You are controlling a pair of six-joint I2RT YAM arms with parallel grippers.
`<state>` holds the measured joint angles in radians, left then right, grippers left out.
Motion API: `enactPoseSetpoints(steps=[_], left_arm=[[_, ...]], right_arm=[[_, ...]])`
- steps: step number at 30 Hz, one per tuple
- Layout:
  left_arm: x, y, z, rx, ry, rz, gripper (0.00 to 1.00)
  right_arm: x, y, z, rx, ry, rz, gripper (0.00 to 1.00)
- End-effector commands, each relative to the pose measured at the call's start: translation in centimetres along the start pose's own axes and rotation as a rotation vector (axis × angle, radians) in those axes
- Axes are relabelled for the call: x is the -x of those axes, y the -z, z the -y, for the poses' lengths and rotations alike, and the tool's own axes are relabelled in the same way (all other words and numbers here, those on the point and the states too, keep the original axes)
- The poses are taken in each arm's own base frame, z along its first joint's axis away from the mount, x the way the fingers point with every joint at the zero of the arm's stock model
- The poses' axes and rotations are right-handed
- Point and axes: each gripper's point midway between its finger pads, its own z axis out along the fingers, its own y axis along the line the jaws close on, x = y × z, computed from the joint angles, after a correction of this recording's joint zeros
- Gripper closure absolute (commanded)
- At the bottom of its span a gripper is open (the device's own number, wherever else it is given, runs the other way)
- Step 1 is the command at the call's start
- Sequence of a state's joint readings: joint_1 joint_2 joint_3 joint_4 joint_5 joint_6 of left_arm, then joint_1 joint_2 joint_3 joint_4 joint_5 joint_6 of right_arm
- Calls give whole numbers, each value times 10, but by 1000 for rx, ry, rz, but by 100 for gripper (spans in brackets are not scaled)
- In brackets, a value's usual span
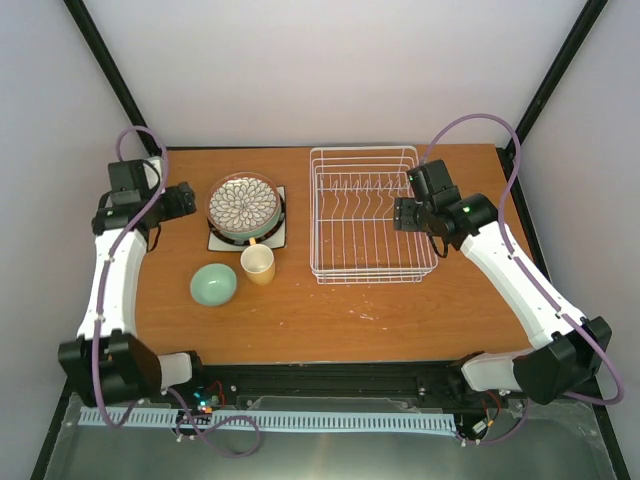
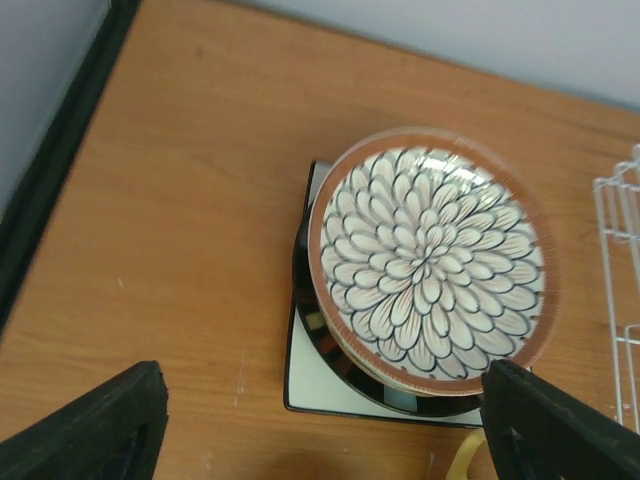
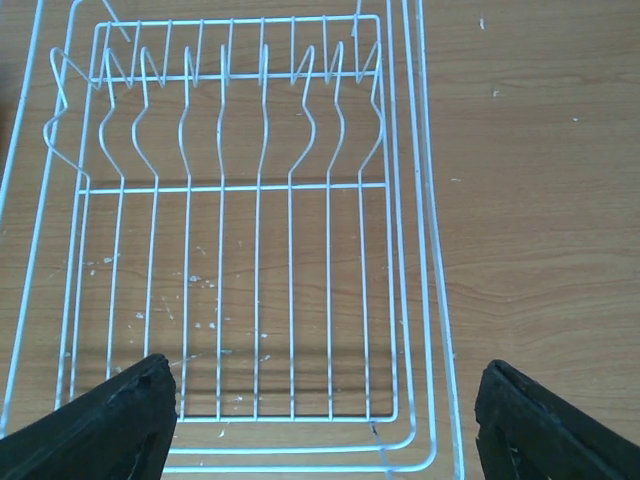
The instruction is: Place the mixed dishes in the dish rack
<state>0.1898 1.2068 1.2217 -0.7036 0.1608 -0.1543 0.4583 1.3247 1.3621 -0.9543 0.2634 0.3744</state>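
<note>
A white petal-patterned plate tops a stack of round plates on a square white plate at the back left; it also shows in the left wrist view. A yellow mug and a mint-green bowl stand in front of the stack. The white wire dish rack is empty, and shows in the right wrist view. My left gripper is open and empty, just left of the stack. My right gripper is open and empty over the rack's right side.
A dark striped-rim plate shows under the petal plate. The table's left edge with a black frame bar runs close to my left gripper. Bare wood lies in front of the rack and dishes.
</note>
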Motion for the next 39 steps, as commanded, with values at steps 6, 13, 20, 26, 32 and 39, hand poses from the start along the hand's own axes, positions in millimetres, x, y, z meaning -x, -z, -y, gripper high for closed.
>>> enactPoseSetpoints(steps=[6,13,20,26,32,39], left_arm=[[-58,-68,-20,40,78,-281,32],[-73,-105,-10,-50,100,-395,61],[-80,-80,11,-159,83,-403,61],[-105,-45,80,-379,-77,-410,58],[-142,-38,114,-325,-254,-533,60],[-117,-25,108,-204,-311,-504,61]], right_arm=[[7,16,-31,212,1,40,33],[0,6,-51,295,50,-21,45],[-8,3,-64,373,60,-49,43],[-18,-5,-84,426,136,-119,43],[-18,-1,-95,440,163,-121,43],[-18,9,-89,434,160,-106,42]])
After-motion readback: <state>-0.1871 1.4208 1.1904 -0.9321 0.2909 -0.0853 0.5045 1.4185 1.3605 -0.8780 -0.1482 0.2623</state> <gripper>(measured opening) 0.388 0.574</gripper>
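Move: The mug stands about 17 cm to the right of the open left hand, some 7 cm back and roughly 23 cm below. Level with the mug in height, the plate stack lies about 15 cm farther out and 4 cm right of it, and the green bowl about 14 cm left and 6 cm back of it. From the right hand the mug is some 43 cm left, about 3 cm back and 21 cm below. Heading for the mug with nothing touched, the empty left hand first sinks about 14 cm left of the plates, then rises a little as it swings right some 15 cm and back, turning about 30 degrees clockwise, tipping its fingers steeper and closing them to under half open. The empty right hand slides about 9 cm left above the rack, turning counter-clockwise, sinking slightly and partly closing. ##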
